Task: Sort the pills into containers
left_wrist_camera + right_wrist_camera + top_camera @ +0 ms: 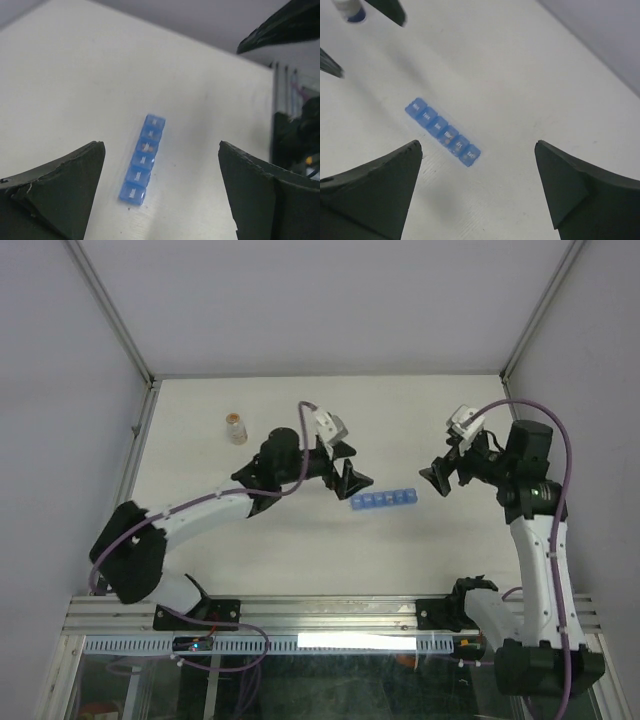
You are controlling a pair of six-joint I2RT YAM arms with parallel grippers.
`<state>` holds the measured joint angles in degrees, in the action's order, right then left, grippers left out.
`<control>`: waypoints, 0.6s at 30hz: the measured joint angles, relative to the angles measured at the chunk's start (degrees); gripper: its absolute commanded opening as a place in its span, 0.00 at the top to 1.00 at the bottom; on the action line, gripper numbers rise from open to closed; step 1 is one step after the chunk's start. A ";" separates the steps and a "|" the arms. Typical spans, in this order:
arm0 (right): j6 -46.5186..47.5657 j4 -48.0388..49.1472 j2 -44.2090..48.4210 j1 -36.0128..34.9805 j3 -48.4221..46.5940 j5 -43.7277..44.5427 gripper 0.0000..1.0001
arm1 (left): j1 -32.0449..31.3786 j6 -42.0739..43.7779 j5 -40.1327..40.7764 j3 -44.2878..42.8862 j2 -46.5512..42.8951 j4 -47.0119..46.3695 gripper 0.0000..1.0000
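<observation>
The containers [385, 500] are a blue translucent strip of joined square compartments lying flat at the table's middle, lids up. The strip also shows in the left wrist view [142, 160] and the right wrist view [442, 131]. A small orange pill [146, 147] shows through one middle compartment. My left gripper [350, 467] hovers just left of the strip, open and empty [161, 146]. My right gripper [440, 472] hovers just right of it, also open and empty [477, 145]. Neither touches the strip.
A small clear bottle [236, 428] with tan-orange contents stands upright at the back left of the white table. Grey walls with metal frame posts close in the back and sides. The arm bases sit on the rail at the near edge.
</observation>
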<state>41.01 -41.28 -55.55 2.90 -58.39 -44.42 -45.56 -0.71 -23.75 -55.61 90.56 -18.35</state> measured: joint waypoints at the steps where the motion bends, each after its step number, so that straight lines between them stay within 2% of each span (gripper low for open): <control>1: -2.47 1.40 3.02 0.59 -0.22 0.85 0.01 | 0.61 -2.47 -0.22 1.01 -4.00 -0.90 0.01; 5: -12.61 4.52 10.21 1.27 -3.61 5.35 0.01 | 4.28 -11.93 -0.35 3.13 -18.40 -3.43 0.01; 9: -19.71 4.55 10.97 1.36 -12.96 6.69 0.01 | 5.90 -18.14 0.13 3.17 -28.94 -2.34 0.01; 18: -29.09 3.58 12.46 1.36 -23.19 5.68 0.01 | 5.79 -20.79 3.91 -1.88 -42.69 13.97 0.01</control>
<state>11.92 -37.69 -43.09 4.25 -81.58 -38.74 -39.77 -21.50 -19.84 -57.49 47.88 -4.38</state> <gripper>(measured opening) 0.990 0.990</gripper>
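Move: From the left hand, the pill organizer lies about 7 cm to the right and 1 cm ahead, some 17 cm below. The white bottle stands roughly 27 cm to this hand's left and 2 cm ahead, the orange-capped bottle about 33 cm left and 20 cm ahead, both some 14 cm below. From the right hand the organizer is about 9 cm to the left, 1 cm ahead and 23 cm below. Both empty hands, already clear of the pill organizer with fingers wide, keep pulling away from it: the left climbs about 25 cm while drawing left and somewhat back, its wrist tilting some 30 degrees so the right-pointing fingers swing up. The right rises a little less, easing back towards its base, its fingers tipping up and turning slightly clockwise; both stay open and slow towards the end. ##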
